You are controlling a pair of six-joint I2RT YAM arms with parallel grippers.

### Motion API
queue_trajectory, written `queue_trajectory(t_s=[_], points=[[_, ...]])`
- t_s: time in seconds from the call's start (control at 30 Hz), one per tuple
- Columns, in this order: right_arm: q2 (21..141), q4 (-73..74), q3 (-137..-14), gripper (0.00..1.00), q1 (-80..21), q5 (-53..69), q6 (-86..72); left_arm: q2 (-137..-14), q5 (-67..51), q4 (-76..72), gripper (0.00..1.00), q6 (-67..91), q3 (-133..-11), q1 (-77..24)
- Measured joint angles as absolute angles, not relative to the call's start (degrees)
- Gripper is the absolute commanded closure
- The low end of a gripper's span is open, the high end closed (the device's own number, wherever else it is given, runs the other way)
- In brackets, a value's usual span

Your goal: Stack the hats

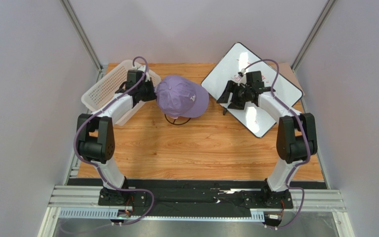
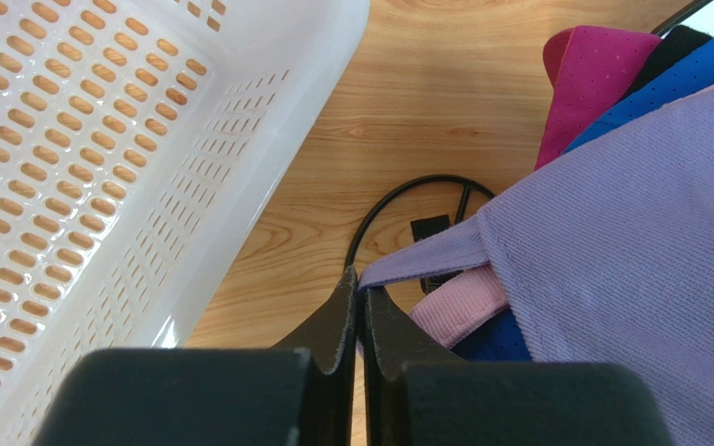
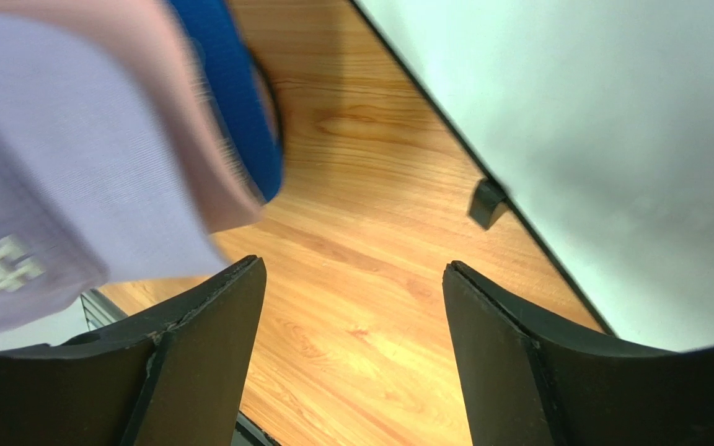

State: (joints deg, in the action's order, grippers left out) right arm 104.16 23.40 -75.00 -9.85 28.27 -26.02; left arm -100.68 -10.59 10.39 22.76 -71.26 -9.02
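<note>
The hats sit stacked over a black wire stand (image 1: 175,120), with the lavender hat (image 1: 181,96) on top. In the left wrist view, magenta (image 2: 584,84), black (image 2: 673,45), blue (image 2: 682,79) and pink (image 2: 458,308) layers peek out from under the lavender hat (image 2: 631,232). My left gripper (image 2: 361,279) is shut on the lavender hat's rear edge, at the stack's left side (image 1: 152,93). My right gripper (image 3: 351,279) is open and holds nothing, just right of the brims (image 1: 224,98). Lavender (image 3: 72,186), pink (image 3: 184,111) and blue (image 3: 235,93) brims overlap at its upper left.
A white mesh basket (image 1: 105,89) (image 2: 100,167) lies at the back left, close beside my left gripper. A whiteboard (image 1: 265,106) lies tilted at the back right, under my right arm (image 3: 593,139). Bare wooden table (image 1: 201,148) fills the near half.
</note>
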Motion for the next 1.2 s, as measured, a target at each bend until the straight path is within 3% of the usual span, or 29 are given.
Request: queue_trajectory(t_s=[0.03, 0.1, 0.13, 0.17, 0.27, 0.33, 1.2], points=[[102.6, 23.6, -74.8, 0.24, -9.8, 28.3, -25.7, -100.7, -10.7, 10.5, 0.74, 22.9, -71.3, -9.0], [99.4, 23.5, -74.8, 0.24, -10.2, 28.3, -25.1, -100.7, -11.0, 10.6, 0.59, 22.7, -71.3, -9.0], [97.8, 23.3, -74.8, 0.24, -10.5, 28.4, -24.9, -100.7, -11.1, 10.8, 0.42, 22.9, -71.2, -8.9], [96.3, 23.0, -74.8, 0.24, -10.9, 28.5, -24.7, -100.7, -10.9, 11.1, 0.31, 23.0, -71.2, -8.8], [94.4, 22.8, -75.5, 0.24, -11.4, 29.0, -24.3, -100.2, -10.2, 12.6, 0.07, 23.6, -70.7, -8.1], [94.5, 22.7, -76.2, 0.24, -11.6, 29.2, -24.1, -99.2, -9.6, 13.5, 0.00, 23.7, -69.8, -7.8], [108.7, 14.9, -85.3, 0.26, -12.4, 30.5, -28.4, -79.2, -10.2, 16.0, 0.00, 25.9, -60.5, -6.0]])
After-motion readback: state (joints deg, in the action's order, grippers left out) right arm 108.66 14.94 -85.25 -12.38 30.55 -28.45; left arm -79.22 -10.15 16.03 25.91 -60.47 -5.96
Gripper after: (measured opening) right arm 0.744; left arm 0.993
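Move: About 11 cm to the left hand's right and level with it lies the middle of the purple hat, whose back strap its shut fingers hold; the wire stand's middle is 11 cm right, 4 cm back and some 8 cm below, while the basket's is about 14 cm left, 1 cm ahead and 10 cm lower. From the open right hand, the hat is roughly 17 cm left, 2 cm ahead and 2 cm up; the whiteboard's middle is 10 cm right, 5 cm ahead and 10 cm below. Letting go of the purple hat's strap, the left fingers spring wide open as that hand backs away about 7 cm and drifts 3 cm left, then rises some 6 cm. The right hand, staying open, first lifts quickly about 8 cm, fingers tilting up some 10 degrees, then goes forward some 6 cm while easing left towards the hat's brim and sinking 2 to 3 cm. ##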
